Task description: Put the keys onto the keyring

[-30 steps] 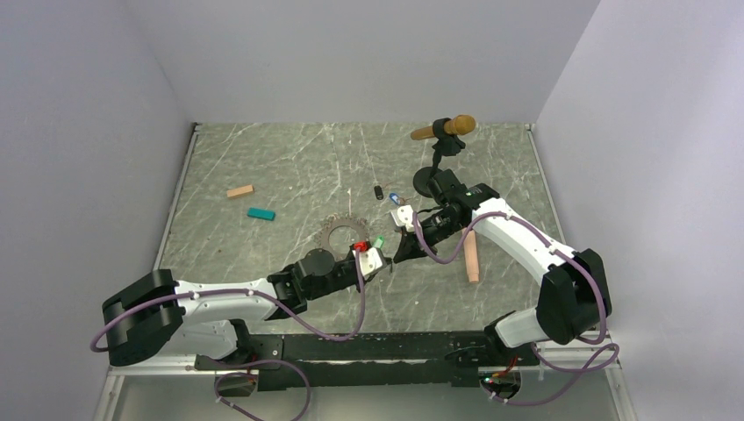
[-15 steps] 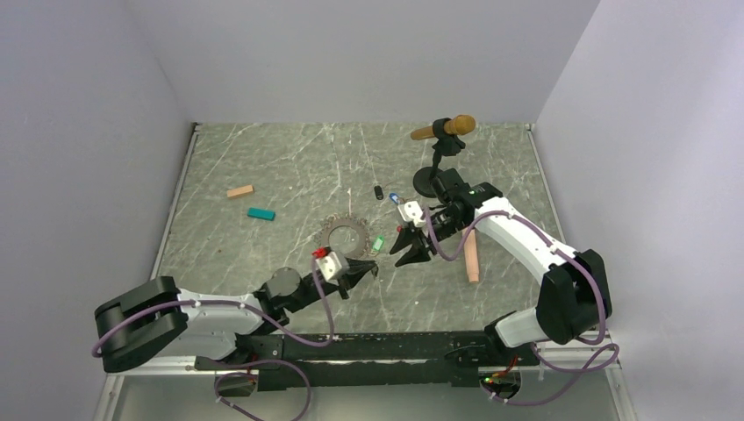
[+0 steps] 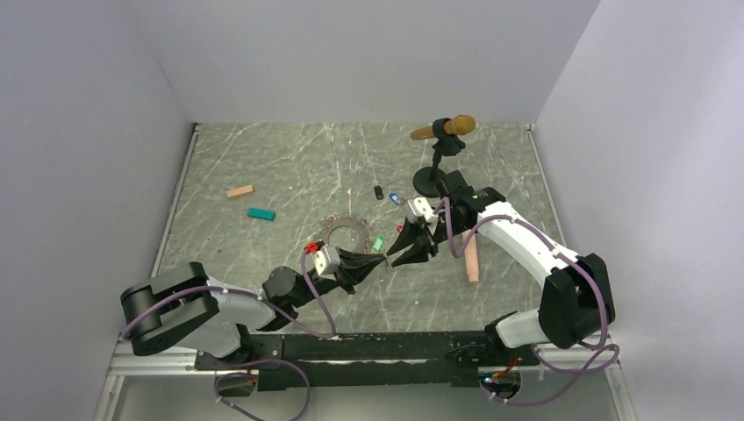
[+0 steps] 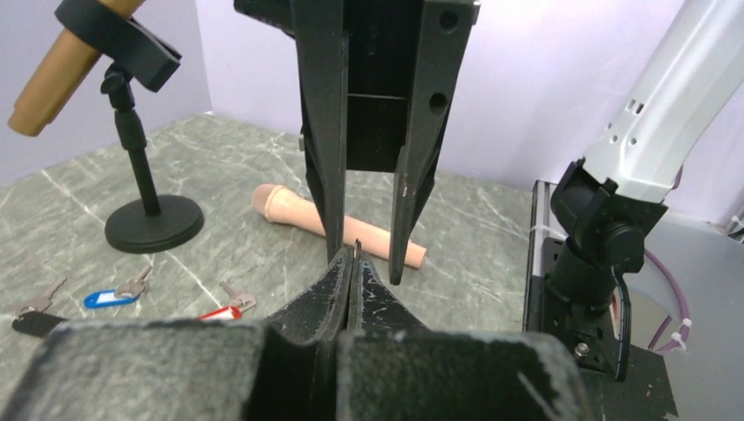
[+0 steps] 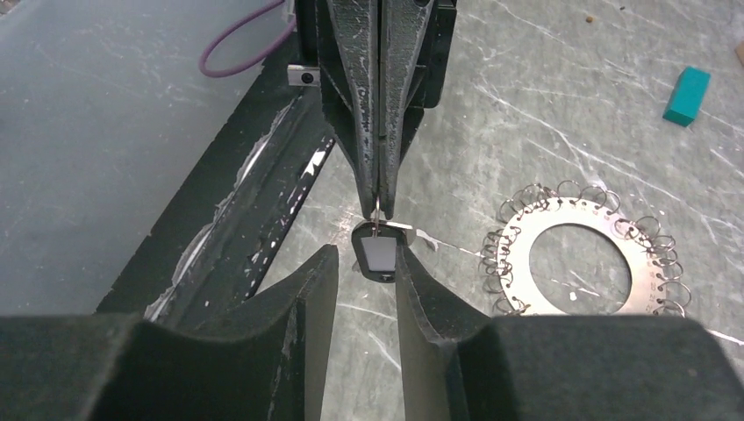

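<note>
My left gripper (image 3: pixel 382 261) is shut on the small wire loop of a key. In the right wrist view the key's dark-rimmed tag (image 5: pixel 379 254) hangs below the left fingertips (image 5: pixel 379 197). My right gripper (image 5: pixel 367 252) stands open around that tag, with a gap on one side. From above, a green tag (image 3: pixel 379 243) shows beside both sets of tips. The keyring (image 3: pixel 328 235), a flat toothed ring hung with wire loops (image 5: pixel 518 254), lies on the table just left of them. Three other keys lie loose: black (image 3: pixel 378 192), blue (image 3: pixel 392 198) and red (image 4: pixel 219 312).
A gold microphone (image 3: pixel 445 129) stands on a black round-based stand (image 4: pixel 149 224) at the back. A pink microphone (image 3: pixel 472 256) lies to the right of my right gripper. A tan block (image 3: pixel 239 190) and a teal block (image 3: pixel 261 213) lie at the left.
My right gripper was shut a few seconds ago and is now closing again. My left wrist has drawn back to the left, and its shut fingers now reach level toward the right gripper.
</note>
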`<state>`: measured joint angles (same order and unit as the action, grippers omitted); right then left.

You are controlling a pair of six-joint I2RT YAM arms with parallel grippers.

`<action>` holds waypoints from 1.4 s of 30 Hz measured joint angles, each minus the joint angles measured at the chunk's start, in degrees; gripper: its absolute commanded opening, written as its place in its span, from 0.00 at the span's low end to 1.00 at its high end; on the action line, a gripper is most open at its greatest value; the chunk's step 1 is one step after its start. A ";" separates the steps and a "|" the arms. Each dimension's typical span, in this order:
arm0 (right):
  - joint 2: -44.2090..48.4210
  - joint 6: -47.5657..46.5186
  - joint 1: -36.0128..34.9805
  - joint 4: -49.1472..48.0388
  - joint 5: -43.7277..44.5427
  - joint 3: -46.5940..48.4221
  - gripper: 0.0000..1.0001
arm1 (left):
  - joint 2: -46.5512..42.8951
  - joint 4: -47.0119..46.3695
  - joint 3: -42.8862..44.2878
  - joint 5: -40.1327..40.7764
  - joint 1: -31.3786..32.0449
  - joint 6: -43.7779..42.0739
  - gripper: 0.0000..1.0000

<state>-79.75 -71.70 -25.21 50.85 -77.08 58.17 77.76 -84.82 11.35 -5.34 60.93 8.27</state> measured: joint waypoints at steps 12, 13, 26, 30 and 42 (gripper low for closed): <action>0.63 1.99 0.00 -2.43 -1.51 -0.39 0.23 | 0.90 -1.07 0.72 -1.51 -0.11 0.70 0.00; 0.72 2.10 0.00 -2.49 -1.57 -0.39 0.21 | 0.90 -1.09 0.72 -1.51 -0.11 0.81 0.00; 0.87 2.67 0.00 -2.47 -2.75 -0.39 0.00 | 1.07 -1.11 0.72 -1.53 -0.11 1.09 0.04; 0.87 2.45 -0.13 -1.92 -1.42 -0.13 0.00 | 1.11 -1.14 0.59 -1.25 -0.11 0.79 0.43; 0.70 1.22 -0.66 2.12 11.78 3.72 0.00 | -20.39 30.77 3.80 3.80 -0.26 -6.47 0.60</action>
<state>-79.05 -70.48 -25.87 52.97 -65.30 61.89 57.36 -54.04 15.16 -1.54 60.66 1.80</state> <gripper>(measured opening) 0.009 0.621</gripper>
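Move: The left fingertips already hold the small ring of the black-tagged key, about 1 cm to their right at the pads; from the right hand's open fingers, that ring is roughly 1 cm left and 1 cm up, level ahead. About 16 cm below the right hand, the green tag lies some 7 cm ahead and 2 cm left, the big metal ring plate 9 cm ahead and 11 cm left, and the red tag 11 cm ahead and 4 cm right. The right fingers pinch the small ring beside the left fingertips, rising about 1 cm as they shut, while the left hand holds nearly still. Only then does the left open wide, let go and draw off some 2.5 cm left and a little up and forward; the right, now holding the key alone, eases about 2 cm forward and 2 cm down, tipping slightly. ##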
